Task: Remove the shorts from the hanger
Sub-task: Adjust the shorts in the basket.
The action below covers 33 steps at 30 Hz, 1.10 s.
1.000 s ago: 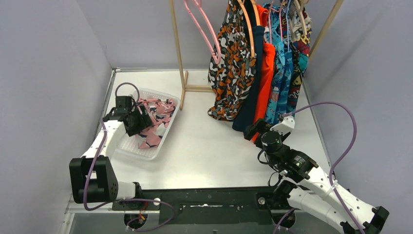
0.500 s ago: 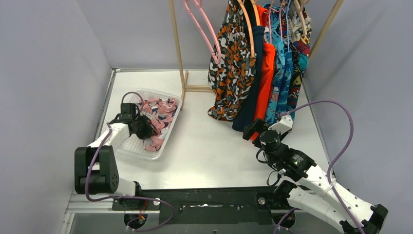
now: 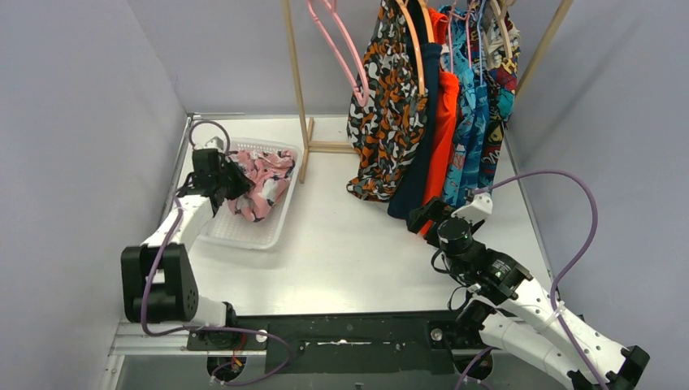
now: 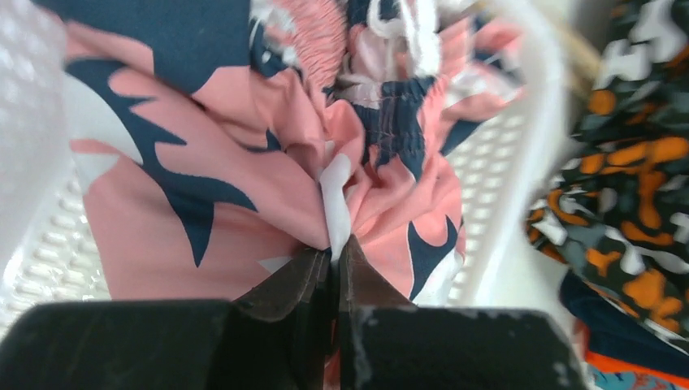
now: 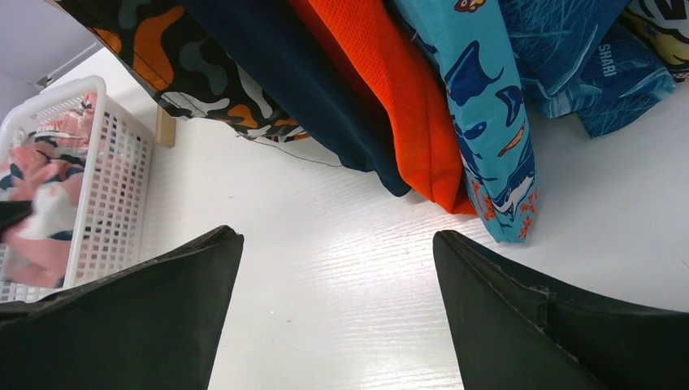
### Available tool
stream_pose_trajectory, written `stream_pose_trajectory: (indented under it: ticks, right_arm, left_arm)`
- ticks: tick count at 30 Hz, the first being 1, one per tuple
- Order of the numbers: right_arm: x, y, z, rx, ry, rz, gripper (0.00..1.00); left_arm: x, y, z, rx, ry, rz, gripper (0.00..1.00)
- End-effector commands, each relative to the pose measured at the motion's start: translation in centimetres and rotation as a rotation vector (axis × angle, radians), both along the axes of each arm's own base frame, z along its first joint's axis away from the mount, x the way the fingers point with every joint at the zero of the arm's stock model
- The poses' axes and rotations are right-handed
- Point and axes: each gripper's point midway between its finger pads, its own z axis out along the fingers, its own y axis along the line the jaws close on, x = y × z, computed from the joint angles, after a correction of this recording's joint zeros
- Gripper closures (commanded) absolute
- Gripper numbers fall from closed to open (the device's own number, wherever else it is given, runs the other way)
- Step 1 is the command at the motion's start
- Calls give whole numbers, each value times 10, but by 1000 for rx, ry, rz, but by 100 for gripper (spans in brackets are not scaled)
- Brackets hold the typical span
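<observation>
The pink shorts (image 3: 262, 180) with navy-white print lie bunched in the white basket (image 3: 244, 231). My left gripper (image 3: 230, 184) is shut on a fold of them; the left wrist view shows the fingertips (image 4: 335, 248) pinching pink cloth (image 4: 244, 162). Still on hangers are the black-orange shorts (image 3: 388, 114), navy shorts (image 3: 418, 162), orange-red shorts (image 3: 440, 138) and teal-blue shorts (image 3: 471, 130). My right gripper (image 3: 422, 218) stands open low over the table below their hems, nothing between its fingers (image 5: 337, 236).
An empty pink hanger (image 3: 337, 41) hangs on the wooden rack, whose post (image 3: 296, 89) stands just right of the basket. Grey walls close in left and right. The basket rim (image 4: 520, 162) lies between the left gripper and the black-orange shorts (image 4: 634, 162).
My left gripper has shut on the pink shorts and drawn them toward the far end of the basket, bunching them up. The right arm has barely moved.
</observation>
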Motion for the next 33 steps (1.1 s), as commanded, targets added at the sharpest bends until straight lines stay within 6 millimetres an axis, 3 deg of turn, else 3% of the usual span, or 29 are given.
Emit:
stream_pose_trajectory:
  ticks: [1, 4, 8, 14, 16, 20, 22, 27, 33]
  right_arm:
    - [5, -1, 13, 28, -34, -23, 9]
    - [5, -1, 14, 24, -32, -23, 9]
    - [3, -6, 24, 13, -43, -28, 9]
    - [3, -1, 62, -3, -146, 57, 9]
    - [4, 2, 75, -3, -186, 89, 8]
    - [6, 10, 90, -27, -230, 144, 8]
    - [8, 15, 92, -50, -235, 174, 8]
    - [9, 41, 120, -29, -294, 299, 8]
    - [5, 82, 159, 27, -427, 501, 5]
  left_arm:
    - [-11, 5, -78, -30, 188, 65, 100]
    - [-26, -4, -109, -89, 271, 68, 100]
    - [-34, 0, -109, -81, 268, 101, 97]
    - [-36, 6, -69, -31, 203, 92, 59]
    - [-38, 10, -55, -7, 166, 95, 49]
    - [-44, 19, -19, 84, 71, 88, 38]
    - [-48, 25, -3, 129, 35, 105, 24]
    - [-56, 23, 35, 157, -87, 67, 22]
    - [-64, 16, 49, 180, -140, 3, 21]
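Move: Below the closed left fingers, which still pinch a fold of the pink shorts, the bunched shorts centre about 1 cm ahead, 1 cm right and 9 cm down. The basket's middle is some 1 cm back, 2 cm left and 9 cm below that hand; the rack's wooden foot is about 11 cm ahead, 13 cm right and 13 cm down. From the open right hand, the pink shorts lie roughly 16 cm ahead, 44 cm left and 15 cm below. Plunging about 11 cm and drawing back 3 to 4 cm, the left hand takes the pinched fold down into the basket, fingers tipping some 15 degrees steeper, then opens wide, lets go and rises clear above the near part, easing back and levelling out. The right hand, open and empty, meanwhile lifts about 10 cm, then swings left, tipping up and turning counter-clockwise. ##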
